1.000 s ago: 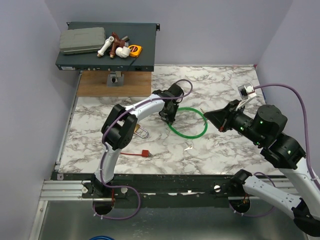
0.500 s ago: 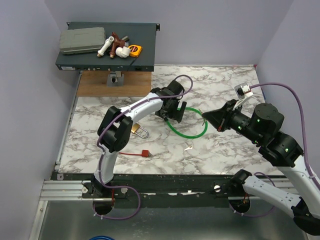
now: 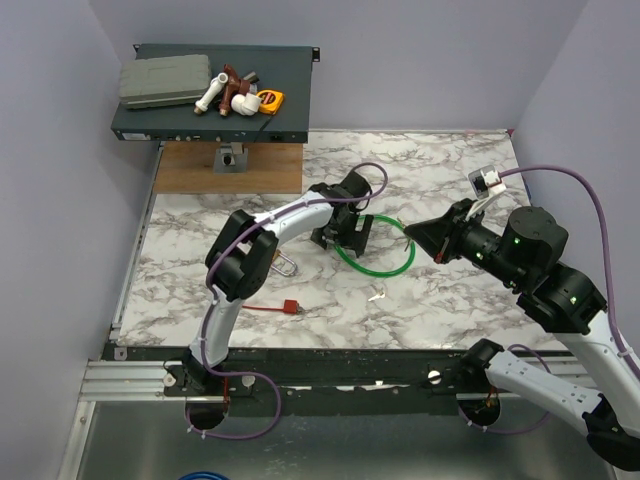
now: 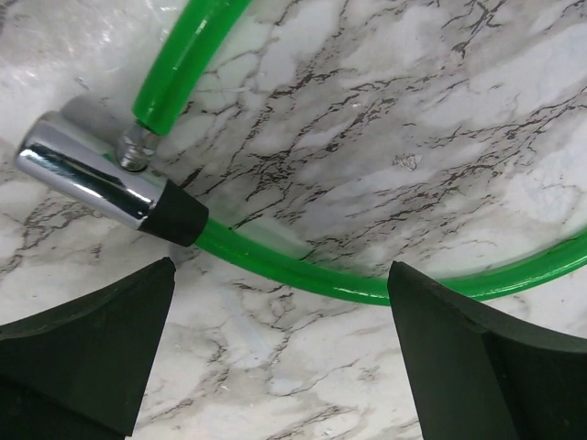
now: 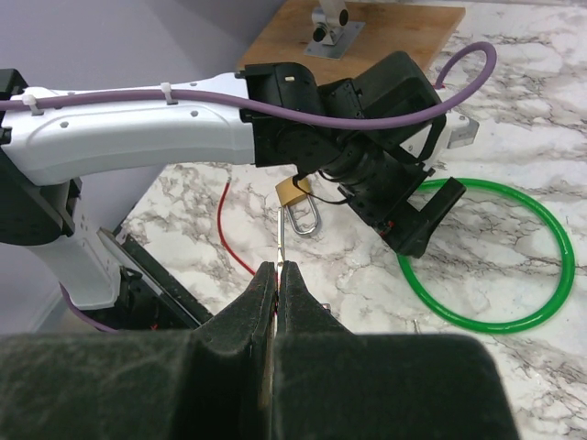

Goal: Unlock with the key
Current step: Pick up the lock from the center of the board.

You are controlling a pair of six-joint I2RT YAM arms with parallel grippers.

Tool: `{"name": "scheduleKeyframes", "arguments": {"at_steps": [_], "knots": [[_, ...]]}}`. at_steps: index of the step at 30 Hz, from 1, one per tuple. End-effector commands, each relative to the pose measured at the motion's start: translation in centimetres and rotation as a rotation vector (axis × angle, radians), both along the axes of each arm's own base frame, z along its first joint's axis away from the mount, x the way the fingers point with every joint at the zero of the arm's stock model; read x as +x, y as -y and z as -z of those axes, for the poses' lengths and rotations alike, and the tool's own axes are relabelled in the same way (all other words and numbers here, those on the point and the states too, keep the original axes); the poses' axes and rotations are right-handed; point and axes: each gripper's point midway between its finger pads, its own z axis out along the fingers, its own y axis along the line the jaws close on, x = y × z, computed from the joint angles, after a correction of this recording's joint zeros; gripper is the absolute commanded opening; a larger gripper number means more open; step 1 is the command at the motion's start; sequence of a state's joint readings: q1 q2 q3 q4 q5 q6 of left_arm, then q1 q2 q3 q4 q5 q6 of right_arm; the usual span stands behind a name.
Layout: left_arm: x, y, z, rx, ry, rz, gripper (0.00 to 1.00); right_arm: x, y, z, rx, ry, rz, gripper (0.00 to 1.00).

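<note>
My right gripper (image 5: pixel 277 268) is shut on the key (image 5: pixel 279 236), a thin silvery blade seen edge-on that sticks out past the fingertips. In the top view the right gripper (image 3: pixel 411 232) hovers over the table's right half, pointing left. The brass padlock (image 3: pixel 280 262) with its silver shackle lies flat on the marble, partly under the left arm; its brass body (image 5: pixel 294 192) shows beyond the key's tip, apart from it. My left gripper (image 3: pixel 343 240) is open, low over the green cable loop (image 4: pixel 303 275) and its chrome barrel (image 4: pixel 92 174), with the cable between its fingers.
The green cable loop (image 3: pixel 378 262) lies mid-table. A small silvery piece (image 3: pixel 377 295) rests in front of it. A red tag on a cord (image 3: pixel 291 307) lies near the front left. A dark shelf (image 3: pixel 290 110) with tools and a wooden board (image 3: pixel 190 168) stand at the back left.
The left gripper's jaws have opened wide and the wrist has shifted slightly right, over the cable loop's edge. The right arm has crept slightly left, still shut on the key.
</note>
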State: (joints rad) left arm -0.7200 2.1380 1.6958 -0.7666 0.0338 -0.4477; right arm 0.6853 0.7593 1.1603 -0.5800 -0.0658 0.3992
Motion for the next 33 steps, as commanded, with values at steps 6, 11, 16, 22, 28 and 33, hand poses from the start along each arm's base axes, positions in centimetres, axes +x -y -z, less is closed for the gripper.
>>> {"name": "scheduleKeyframes", "arguments": {"at_steps": [6, 11, 16, 22, 28, 33], "knots": [[-0.3, 0.0, 3.7, 0.06, -0.093, -0.074, 0.98, -0.1, 0.1, 0.0, -0.014, 0.006, -0.007, 0.01], [-0.1, 0.5, 4.0, 0.037, -0.114, -0.071, 0.96, 0.0, 0.1, 0.1, -0.019, 0.003, -0.004, 0.01], [0.0, 0.7, 4.0, 0.034, -0.125, -0.08, 0.46, 0.2, 0.2, 0.4, -0.029, 0.003, 0.002, 0.01], [0.1, 1.5, 3.9, 0.038, -0.132, -0.092, 0.38, 0.1, 0.2, 0.7, -0.032, -0.001, 0.002, 0.01], [0.2, 3.5, 3.7, 0.005, -0.158, -0.065, 0.03, 0.2, 0.1, 1.0, -0.035, -0.006, -0.001, 0.01], [0.0, 5.8, 3.0, -0.04, -0.172, -0.031, 0.0, 0.2, 0.2, 1.0, -0.036, -0.005, 0.002, 0.01]]}}
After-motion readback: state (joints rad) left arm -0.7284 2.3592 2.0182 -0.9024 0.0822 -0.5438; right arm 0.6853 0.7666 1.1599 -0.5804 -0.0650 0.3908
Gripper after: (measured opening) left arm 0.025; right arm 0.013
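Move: Just ahead and to the left of the open left hand, some 4 cm each way and a bit lower, lies the lock's metal body; its green cable runs right under the fingers. The padlock is about 13 cm to that hand's left and 3 cm back, the loose key some 9 cm right and 11 cm back. From the right hand, the lock body lies about 18 cm ahead, 15 cm left and far below. Sinking about 1 cm onto the green cable, the left hand shuts its wide-open fingers on it just behind the lock's black collar while creeping some 2 cm forward. As they finish closing it draws right, about 4 cm in all, fingers still pointing down and the wrist turning hardly at all. ##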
